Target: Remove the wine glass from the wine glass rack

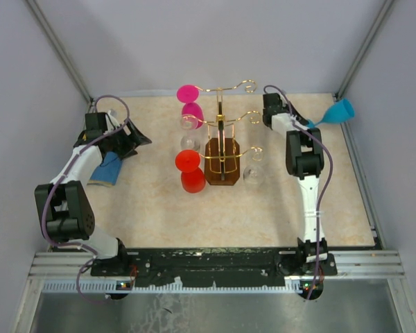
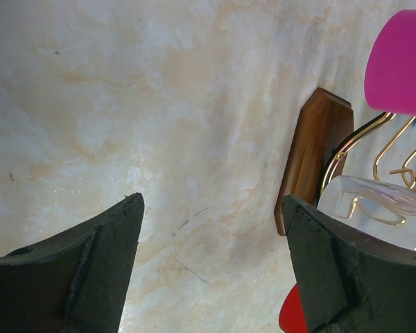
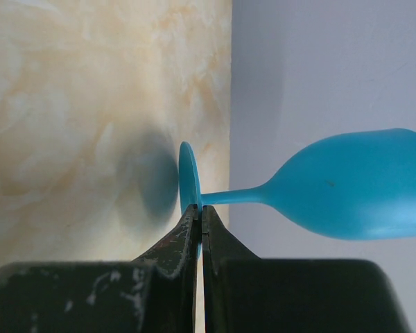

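Observation:
The wine glass rack (image 1: 223,142), gold wire on a brown wooden base (image 1: 222,172), stands mid-table. A pink glass, a red glass (image 1: 191,173) and clear glasses (image 1: 252,173) hang on or stand around it. My right gripper (image 1: 312,125) (image 3: 201,208) is shut on the flat foot of a blue wine glass (image 1: 340,111) (image 3: 353,184). That glass is well to the right of the rack, its bowl pointing at the right wall. My left gripper (image 1: 135,139) (image 2: 211,201) is open and empty to the rack's left, above bare table.
A blue object (image 1: 109,168) lies beside the left arm. The left wrist view shows the rack's base (image 2: 312,159), a pink glass (image 2: 401,66), a clear glass (image 2: 381,208) and a bit of red (image 2: 291,316) close by its right finger. Grey walls enclose the table.

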Robot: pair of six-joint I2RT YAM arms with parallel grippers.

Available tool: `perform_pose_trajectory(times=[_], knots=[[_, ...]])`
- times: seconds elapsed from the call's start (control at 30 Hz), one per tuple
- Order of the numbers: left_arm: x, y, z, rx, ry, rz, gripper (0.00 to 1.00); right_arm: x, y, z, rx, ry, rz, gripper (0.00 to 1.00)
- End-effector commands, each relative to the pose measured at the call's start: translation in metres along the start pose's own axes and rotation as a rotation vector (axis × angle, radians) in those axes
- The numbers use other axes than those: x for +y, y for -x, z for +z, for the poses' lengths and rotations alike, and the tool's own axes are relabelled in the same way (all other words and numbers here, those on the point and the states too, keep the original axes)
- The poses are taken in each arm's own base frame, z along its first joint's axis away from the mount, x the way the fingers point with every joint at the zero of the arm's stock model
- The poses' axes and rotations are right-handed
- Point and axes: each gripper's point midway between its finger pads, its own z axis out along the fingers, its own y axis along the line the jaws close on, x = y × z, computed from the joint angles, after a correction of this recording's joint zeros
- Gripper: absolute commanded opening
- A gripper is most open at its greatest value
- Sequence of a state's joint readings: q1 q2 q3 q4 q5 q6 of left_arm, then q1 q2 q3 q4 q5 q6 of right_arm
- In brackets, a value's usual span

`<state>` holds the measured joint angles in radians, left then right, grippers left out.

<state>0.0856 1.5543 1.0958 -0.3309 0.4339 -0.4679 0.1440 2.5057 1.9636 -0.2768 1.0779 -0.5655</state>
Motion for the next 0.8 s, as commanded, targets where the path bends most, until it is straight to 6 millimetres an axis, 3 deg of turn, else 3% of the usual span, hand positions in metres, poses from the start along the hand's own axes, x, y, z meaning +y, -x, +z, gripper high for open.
perform_pose_trajectory(times=[0.0,0.27,0.53,0.77], knots=[[-0.012,0.004,-0.007,-0.026,-0.045,0.023,0.86,0.004,0.008,-0.007,-0.021,0.002,-0.019,0.0],[-0.014,0.002,-0.007,-0.019,-0.055,0.019,0.86,0.017,0.01,-0.008,-0.03,-0.01,-0.048,0.0],[-0.016,0.003,-0.006,-0.019,-0.064,0.019,0.86,0.03,0.017,-0.016,-0.063,0.01,-0.049,0.22],[-0.016,0.003,-0.006,-0.015,-0.066,0.014,0.86,0.044,0.02,-0.022,-0.084,0.042,-0.051,0.24]])
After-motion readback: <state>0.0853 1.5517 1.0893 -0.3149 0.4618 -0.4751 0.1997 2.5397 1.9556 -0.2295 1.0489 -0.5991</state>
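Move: The right hand already pinches the foot of the blue wine glass, whose middle is about 2 cm ahead, 4 cm right and 8 cm above it; the bare table spot for the foot lies about 1 cm ahead, 2 cm right and 2 cm below. The rack's wooden base is some 36 cm left and 18 cm back, at table height. From the left hand, the blue wine glass is roughly 70 cm right and 12 cm ahead, at about its height. With the foot of the blue wine glass still pinched low over the table, the right hand eases about 1.5 cm to its left and slightly down, then its fingers part to roughly a quarter open. While they open and just after, it travels on left another 2 cm, back along the fingers' own line, and sinks about 1.5 cm, turning some 5 degrees counter-clockwise in all, with the foot still between the fingertips. ##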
